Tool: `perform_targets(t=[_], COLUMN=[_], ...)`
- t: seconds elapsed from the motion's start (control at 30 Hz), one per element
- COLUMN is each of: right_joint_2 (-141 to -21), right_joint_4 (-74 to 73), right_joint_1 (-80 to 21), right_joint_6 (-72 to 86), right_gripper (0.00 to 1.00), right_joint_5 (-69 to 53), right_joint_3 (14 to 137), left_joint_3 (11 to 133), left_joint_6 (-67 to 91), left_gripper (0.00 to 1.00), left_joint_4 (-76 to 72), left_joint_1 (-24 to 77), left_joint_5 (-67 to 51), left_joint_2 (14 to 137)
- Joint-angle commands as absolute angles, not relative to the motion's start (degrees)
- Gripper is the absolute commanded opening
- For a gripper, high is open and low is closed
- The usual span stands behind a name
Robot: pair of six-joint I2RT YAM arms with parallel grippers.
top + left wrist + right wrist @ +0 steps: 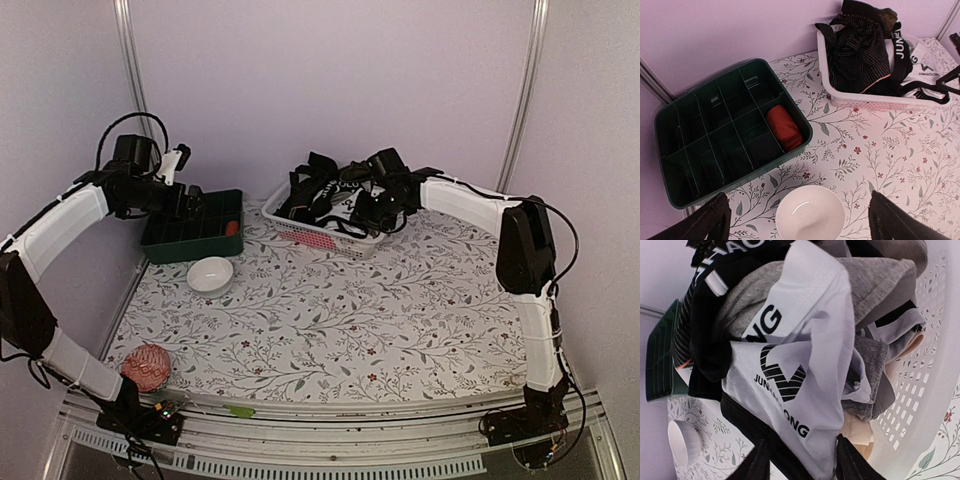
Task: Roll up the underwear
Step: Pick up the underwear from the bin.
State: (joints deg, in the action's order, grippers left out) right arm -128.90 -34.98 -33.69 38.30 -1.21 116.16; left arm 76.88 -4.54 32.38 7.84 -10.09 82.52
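Note:
The underwear (335,190) is a heap of black, grey and white pieces in the white lattice basket (322,239) at the back middle of the table. On top lies a white piece with black lettering and a black waistband (790,365). My right gripper (802,465) is down in the heap, a finger touching each side of that white piece and its cloth gathered between them; in the top view it (375,215) sits over the basket's right half. My left gripper (800,215) hangs wide open and holds nothing, above the white bowl (810,212).
A dark green divided box (740,180) stands at the back left with a red roll (784,127) in one cell. The bowl (210,275) sits just in front of it. A pink ball (147,367) lies by the left arm's base.

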Motion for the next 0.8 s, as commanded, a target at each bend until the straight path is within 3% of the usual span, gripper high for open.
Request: perform_targets(t=[0.0,0.07,0.17,0.5,0.77], right_joint_2=[-128.1,-126.3,-123.5,-114.9,-109.0], right_joint_4=[-34.8,-34.5,-33.6,-23.3,-13.8], right_joint_1=[-33.3,-33.1,-32.7,-31.6,-31.7], right_joint_6=[38.9,39.1,38.6,35.8,35.1], right_gripper=[0.29,0.21,0.0,0.0,0.0], right_joint_5=[-2.4,-1.5,-0.4,-4.4,-17.1], right_joint_3=[116.2,116.2,116.1,116.2,116.3], left_joint_3=[77.4,77.2,76.5,74.8,75.9], left_joint_6=[-5.0,-5.0,-5.3,-6.6,-6.2], left_gripper=[0.96,0.96,0.96,0.96,0.96], left_joint_4=[30.9,30.8,30.1,25.4,23.7], left_joint_1=[7.9,7.9,8.0,8.2,8.5], left_joint_5=[-10.6,-10.8,-11.5,-13.8,-15.9], left_joint_2=[82.3,82.3,81.8,80.4,81.4])
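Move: Inside the basket's right part, the white underwear already lies between the right fingers; its middle is roughly 4 cm left of that hand, 2 cm ahead and 3 cm below. The black garment with white lettering lies some 7 cm left and 5 cm ahead of the hand, and the striped dark garment about 14 cm left and 3 cm ahead, both around 3 cm lower. From the left hand the white underwear is about 33 cm right, 10 cm ahead and 15 cm below. Closing fully on the white cloth beside its black waistband, the right fingers pinch it while the hand stays nearly still. Then the hand speeds almost straight up from the basket by about 20 cm, still pinching, as the wrist tips the fingers upward and rolls, some 30 degrees in all. The left hand, open and empty, eases up and to the right a little. ##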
